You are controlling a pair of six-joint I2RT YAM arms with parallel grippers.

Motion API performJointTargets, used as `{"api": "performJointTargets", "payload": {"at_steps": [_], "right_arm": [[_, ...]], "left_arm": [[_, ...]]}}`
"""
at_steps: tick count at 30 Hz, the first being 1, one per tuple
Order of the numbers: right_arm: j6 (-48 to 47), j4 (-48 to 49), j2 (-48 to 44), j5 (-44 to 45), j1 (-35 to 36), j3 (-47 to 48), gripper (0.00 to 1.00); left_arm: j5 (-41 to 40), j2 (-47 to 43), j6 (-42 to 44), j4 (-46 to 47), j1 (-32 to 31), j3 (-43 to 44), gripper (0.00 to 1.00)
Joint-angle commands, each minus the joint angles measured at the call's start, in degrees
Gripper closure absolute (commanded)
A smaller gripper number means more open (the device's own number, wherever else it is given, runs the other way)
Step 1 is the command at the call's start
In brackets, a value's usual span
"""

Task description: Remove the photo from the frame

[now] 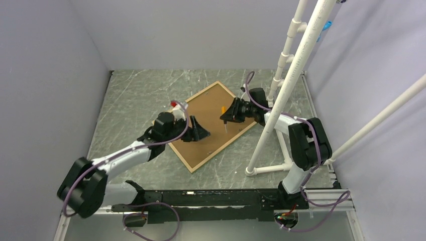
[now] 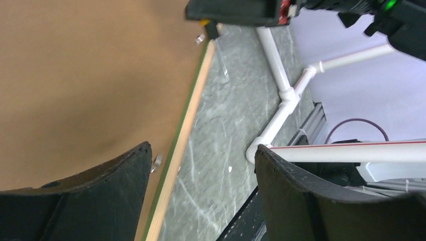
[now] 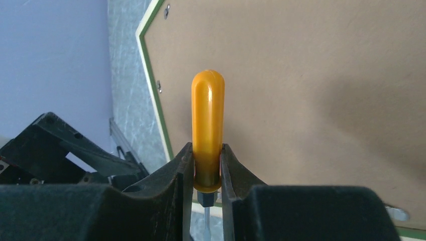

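Note:
The frame lies face down on the table, its light wood rim edged with green. A brown backing board fills it, and the photo is hidden beneath. My left gripper hovers open over the frame, both fingers above the board, which has a small metal tab near its edge. My right gripper is shut on an orange-handled screwdriver, its shaft pointing down at the frame's rim. The jaws clamp the handle's lower end.
A white PVC pipe stand rises just right of the frame, with its foot on the table. A black rail runs along the near edge. Grey walls close in on three sides. Another metal tab sits on the frame's far rim.

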Motion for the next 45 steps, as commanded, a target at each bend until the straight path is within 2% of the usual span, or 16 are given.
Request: {"api": "performJointTargets", "payload": {"at_steps": [1, 8, 16, 19, 23, 27, 30, 34, 36, 37, 40, 42, 45], "right_arm": [[10.94, 9.23, -2.39, -1.72, 0.69, -3.73, 1.0], [18.34, 15.74, -6.88, 2.74, 2.79, -10.65, 1.0], [21.87, 18.97, -10.73, 3.51, 5.09, -13.17, 1.0], [21.83, 18.92, -11.81, 3.58, 5.82, -13.75, 0.99], [20.79, 18.02, -12.91, 3.26, 6.4, -15.08, 0.97], [19.43, 17.51, -14.08, 2.96, 6.74, -16.72, 0.94], [16.77, 16.45, -14.58, 0.71, 6.76, -16.53, 0.82], [6.72, 6.13, -16.67, 1.11, 5.48, -13.19, 0.43], [2.86, 6.15, -17.65, -3.14, 3.57, -13.4, 0.26], [2.04, 8.33, -18.14, -6.8, 2.41, -14.24, 0.21], [1.88, 17.46, -18.64, -20.69, -0.3, -15.79, 0.15], [0.46, 18.25, -18.56, -23.69, -0.35, -14.96, 0.13], [-1.14, 17.06, -15.57, -27.18, 0.01, -11.8, 0.12]], "left_arm": [[6.96, 7.85, -0.93, 11.69, -2.27, 4.81, 0.23], [5.87, 17.42, -2.22, 10.7, -6.98, 11.58, 0.23], [6.75, 23.76, -2.89, 11.32, -8.06, 14.21, 0.33], [5.89, 24.02, -2.0, 9.93, -8.05, 14.55, 0.47], [4.74, 21.81, -1.24, 12.8, -7.93, 11.95, 0.79], [5.47, 20.54, 0.35, 14.22, -7.75, 10.54, 0.97], [6.65, 19.71, 0.48, 16.78, -7.1, 8.21, 1.0], [12.86, 18.3, -0.38, 25.09, -4.6, 3.05, 1.0], [19.86, 18.3, -2.2, 30.5, -2.39, 0.76, 1.0], [23.59, 18.6, -3.57, 33.13, -1.25, -0.2, 1.0], [32.76, 19.7, -8.88, 42.46, 1.16, -3.07, 1.0], [36.25, 20.17, -11.09, 44.96, 1.57, -4.2, 1.0], [38.91, 20.05, -10.93, 43.49, 1.64, -4.71, 1.0]]}}
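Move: The screwdriver, still pinched by the handle in the right gripper, lies about 11 cm right, 6 cm ahead and 5 cm below the open left hand. The frame's brown backing spreads beneath, its middle some 6 cm ahead, 1 cm right and 13 cm below the left hand; the near clip is about 6 cm back, 4 cm right and 13 cm down. From the right hand the left gripper lies 11 cm left, 8 cm back, 4 cm higher; the screwdriver's middle is roughly 1 cm back, level sideways and 1 cm below. Bring the left gripper about 9 cm right, then down to the screwdriver and pinch its metal shaft just under the collar, while the right hand draws it back and raises it slightly. Then open the right fingers off the handle, easing that hand farther back and up, and carry the screwdriver left and back with the left hand, turning it clockwise. ##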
